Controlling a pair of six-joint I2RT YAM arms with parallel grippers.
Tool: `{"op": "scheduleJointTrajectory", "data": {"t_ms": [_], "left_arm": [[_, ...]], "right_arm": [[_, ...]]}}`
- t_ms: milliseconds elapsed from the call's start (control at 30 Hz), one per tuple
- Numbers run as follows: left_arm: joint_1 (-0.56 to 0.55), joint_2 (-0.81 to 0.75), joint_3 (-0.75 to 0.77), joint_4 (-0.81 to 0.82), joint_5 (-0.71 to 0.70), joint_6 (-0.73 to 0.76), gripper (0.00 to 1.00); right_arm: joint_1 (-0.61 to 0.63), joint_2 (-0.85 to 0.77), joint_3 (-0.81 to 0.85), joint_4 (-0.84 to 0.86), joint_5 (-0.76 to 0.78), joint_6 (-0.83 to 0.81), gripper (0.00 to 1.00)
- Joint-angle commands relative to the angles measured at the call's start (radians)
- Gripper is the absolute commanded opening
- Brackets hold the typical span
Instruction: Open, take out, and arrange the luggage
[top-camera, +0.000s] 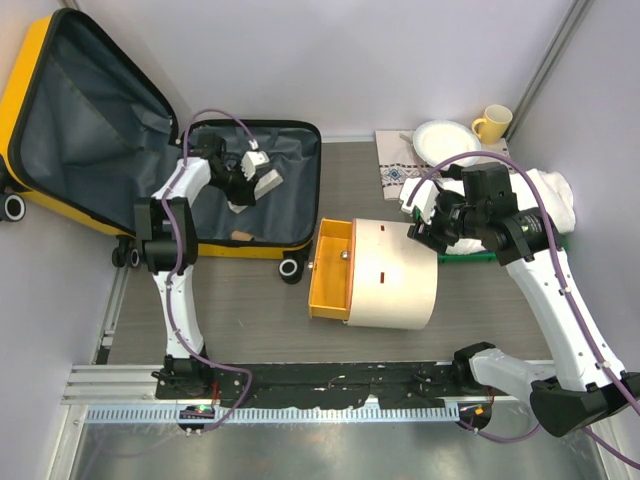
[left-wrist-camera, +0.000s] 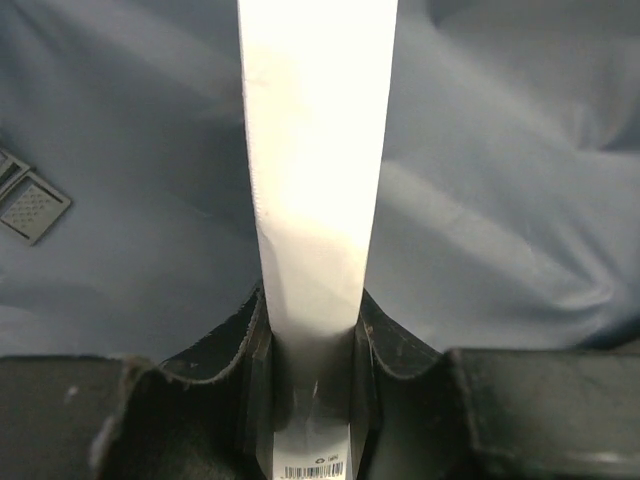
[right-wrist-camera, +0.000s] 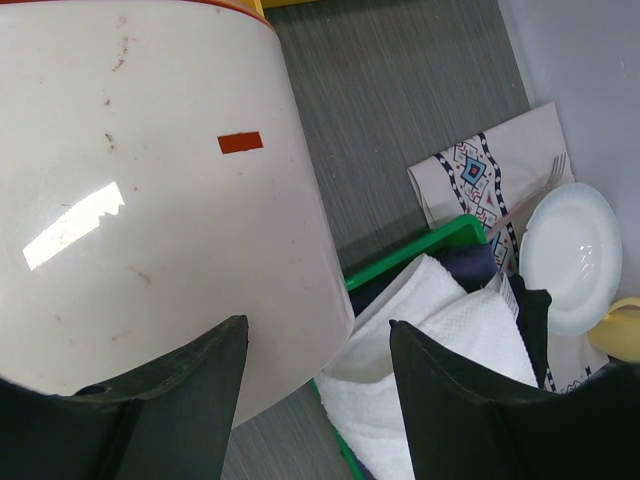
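Observation:
The luggage (top-camera: 22, 95), a yellow hard-shell suitcase, lies open at the far left, its lid leaning on the wall and its dark grey lining (left-wrist-camera: 500, 200) showing. My left gripper (top-camera: 250, 176) is inside the lower half, shut on a flat white pack (top-camera: 266, 184). In the left wrist view the white pack (left-wrist-camera: 315, 190) stands up between both pads of the left gripper (left-wrist-camera: 312, 335), with a barcode at its lower end. My right gripper (top-camera: 426, 216) hangs open over the table's right side. Nothing is between the fingers of the right gripper (right-wrist-camera: 318, 323).
A large cream round-topped drawer unit (top-camera: 395, 275) with its lower drawer open stands mid-table, just under the right gripper. Beside it a green tray (right-wrist-camera: 400, 255) holds folded white towels (right-wrist-camera: 440, 340). A patterned placemat (top-camera: 395, 172), white plate (top-camera: 445, 140) and yellow mug (top-camera: 493, 122) sit at the back right. A small tan item (top-camera: 243, 235) lies in the suitcase.

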Motion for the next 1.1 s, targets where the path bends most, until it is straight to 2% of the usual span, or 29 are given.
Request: {"op": "scheduleJointTrajectory", "data": {"t_ms": [0,67,100,200,233,267,333,400,467,733,833,1067], "left_arm": [[0.001,-0.074,0.056,0.056,0.076,-0.378,0.0],[-0.003,-0.123,0.062,0.011,0.174,-0.519,0.0],[-0.009,-0.147,0.05,0.005,0.197,-0.686,0.0],[-0.049,-0.265,-0.065,0.046,0.233,-0.95,0.0],[-0.077,-0.298,-0.147,0.096,0.218,-1.137,0.0],[-0.092,-0.372,-0.183,0.117,0.134,-1.218,0.0],[-0.14,-0.433,-0.253,0.117,0.065,-1.379,0.0],[-0.17,-0.509,-0.287,0.115,0.008,-1.452,0.0],[-0.206,-0.545,-0.333,0.115,0.009,-1.536,0.0],[-0.4,-0.704,-0.451,0.103,0.029,-1.601,0.01],[-0.466,-0.773,-0.474,0.134,-0.021,-1.602,0.02],[-0.554,-0.778,-0.488,0.091,0.01,-1.579,0.08]], "right_arm": [[0.001,0.068,-0.081,-0.332,0.056,0.008,0.66],[0.001,0.066,-0.082,-0.332,0.056,0.009,0.66],[0.003,0.066,-0.084,-0.33,0.054,0.011,0.66],[0.001,0.066,-0.084,-0.324,0.053,0.021,0.66],[0.003,0.068,-0.085,-0.322,0.046,0.025,0.66],[0.001,0.069,-0.085,-0.322,0.043,0.028,0.67],[0.001,0.072,-0.087,-0.316,0.04,0.029,0.66],[0.001,0.072,-0.087,-0.304,0.043,0.049,0.66],[0.003,0.072,-0.079,-0.292,0.039,0.072,0.66],[0.001,0.05,-0.072,-0.293,0.048,0.146,0.66],[0.001,0.025,-0.091,-0.287,0.043,0.159,0.66],[0.001,-0.007,-0.105,-0.273,0.039,0.181,0.67]]}}
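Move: My left hand already holds the white box just above the floor of the luggage. The open yellow drawer lies about 22 cm back and 23 cm to the right, at nearly the same height, with the cream drum it belongs to some 15 cm to the right of the drawer. The luggage's near right corner is about 13 cm back and 15 cm right of that hand. From my right hand the drawer is about 23 cm left, 2 cm ahead and 18 cm below. With the white box still pinched in my left fingers, I lift it out of the luggage and swing it back and right towards the open drawer, about 26 cm back and 20 cm right, nearly all of the 18 cm climb coming in the first half. On the way I roll the wrist some 60 degrees counter-clockwise, fingers still slanting down to the right. ##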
